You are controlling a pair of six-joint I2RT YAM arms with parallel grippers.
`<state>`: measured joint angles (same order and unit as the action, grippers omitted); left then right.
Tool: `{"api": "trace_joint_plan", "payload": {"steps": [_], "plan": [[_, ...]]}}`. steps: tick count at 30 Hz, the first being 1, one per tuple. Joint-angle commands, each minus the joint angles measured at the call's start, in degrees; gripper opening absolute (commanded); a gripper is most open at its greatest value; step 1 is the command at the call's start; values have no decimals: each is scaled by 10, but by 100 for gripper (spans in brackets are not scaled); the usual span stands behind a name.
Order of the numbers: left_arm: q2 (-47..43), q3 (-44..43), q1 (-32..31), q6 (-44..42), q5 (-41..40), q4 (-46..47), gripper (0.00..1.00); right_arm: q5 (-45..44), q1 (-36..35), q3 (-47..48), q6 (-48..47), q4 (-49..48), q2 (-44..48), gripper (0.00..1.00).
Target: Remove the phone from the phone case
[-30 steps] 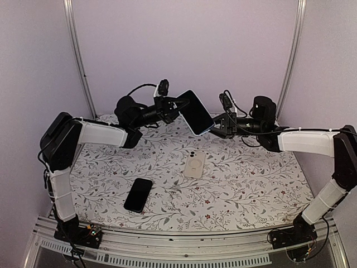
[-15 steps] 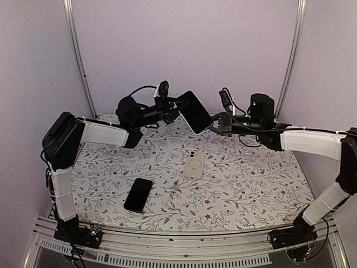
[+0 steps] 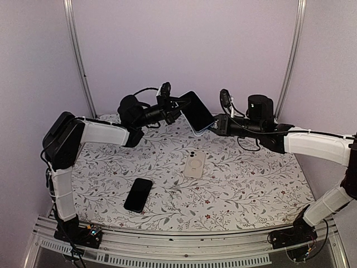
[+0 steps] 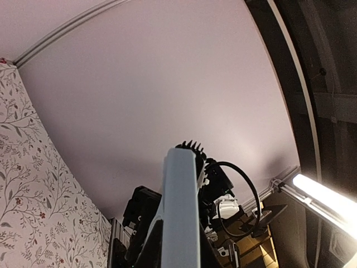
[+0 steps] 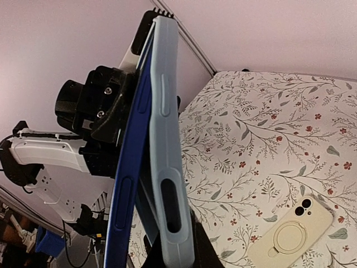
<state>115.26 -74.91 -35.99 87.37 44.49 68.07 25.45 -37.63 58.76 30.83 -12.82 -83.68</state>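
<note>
A dark blue phone [image 3: 196, 110] in a light blue case is held in the air over the back of the table, between both grippers. My left gripper [image 3: 177, 106] is shut on its upper left end. My right gripper [image 3: 212, 127] is shut on its lower right end. In the right wrist view the light blue case [image 5: 167, 167] sits in my right gripper [image 5: 173, 254], and the phone's [image 5: 129, 190] near end stands apart from the case by a narrow gap. The left wrist view shows the case's edge [image 4: 181, 218] in my left gripper [image 4: 178, 259].
A cream phone case with a ring [image 3: 194, 164] lies flat at the middle of the floral cloth; it also shows in the right wrist view [image 5: 293, 234]. A black phone [image 3: 138, 194] lies nearer the front left. Purple walls and two metal rails stand behind.
My right gripper has closed on the phone's lower end. The cased phone has stayed at about the same height. The left gripper has kept its hold.
</note>
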Motion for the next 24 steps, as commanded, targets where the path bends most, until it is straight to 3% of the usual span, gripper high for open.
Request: {"api": "trace_joint_plan", "payload": {"steps": [1,5,8,15,24], "plan": [[-15,-26,-56,51,16,-11,0,-146,-6,-3,-63,37,-25,0],[-17,-25,-53,47,17,-23,0,-150,-6,-3,-66,39,-24,0],[-19,-17,-48,38,19,-36,1,-100,-1,6,-54,35,-30,0],[-46,12,-22,-13,15,-107,21,94,45,-21,104,-117,-64,0],[-80,39,-6,-65,3,-179,47,127,53,-29,207,-226,-94,0]]}}
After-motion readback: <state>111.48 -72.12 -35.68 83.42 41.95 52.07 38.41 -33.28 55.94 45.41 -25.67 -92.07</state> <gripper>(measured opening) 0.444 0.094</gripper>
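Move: The phone, in its pale-blue case, is held aloft between my grippers. Its middle is about 6 cm right, 2 cm back and 2 cm below my left hand, and some 6 cm left, 2 cm ahead and 2 cm above my right. From my left hand, the beige phone lies on the table roughly 4 cm back, 6 cm right and 31 cm down; the black phone is about 18 cm back, 18 cm left and 31 cm down. I lower both hands together about 3.5 cm, easing roughly 1 cm forward, with the phone and case between them. My right hand keeps its pinch on the case's near right corner and, after a slight twist the other way, rolls its forward side down, some 15 degrees overall. Late in the descent my left fingers open around the far left end and release their grip, tipping slightly down. ##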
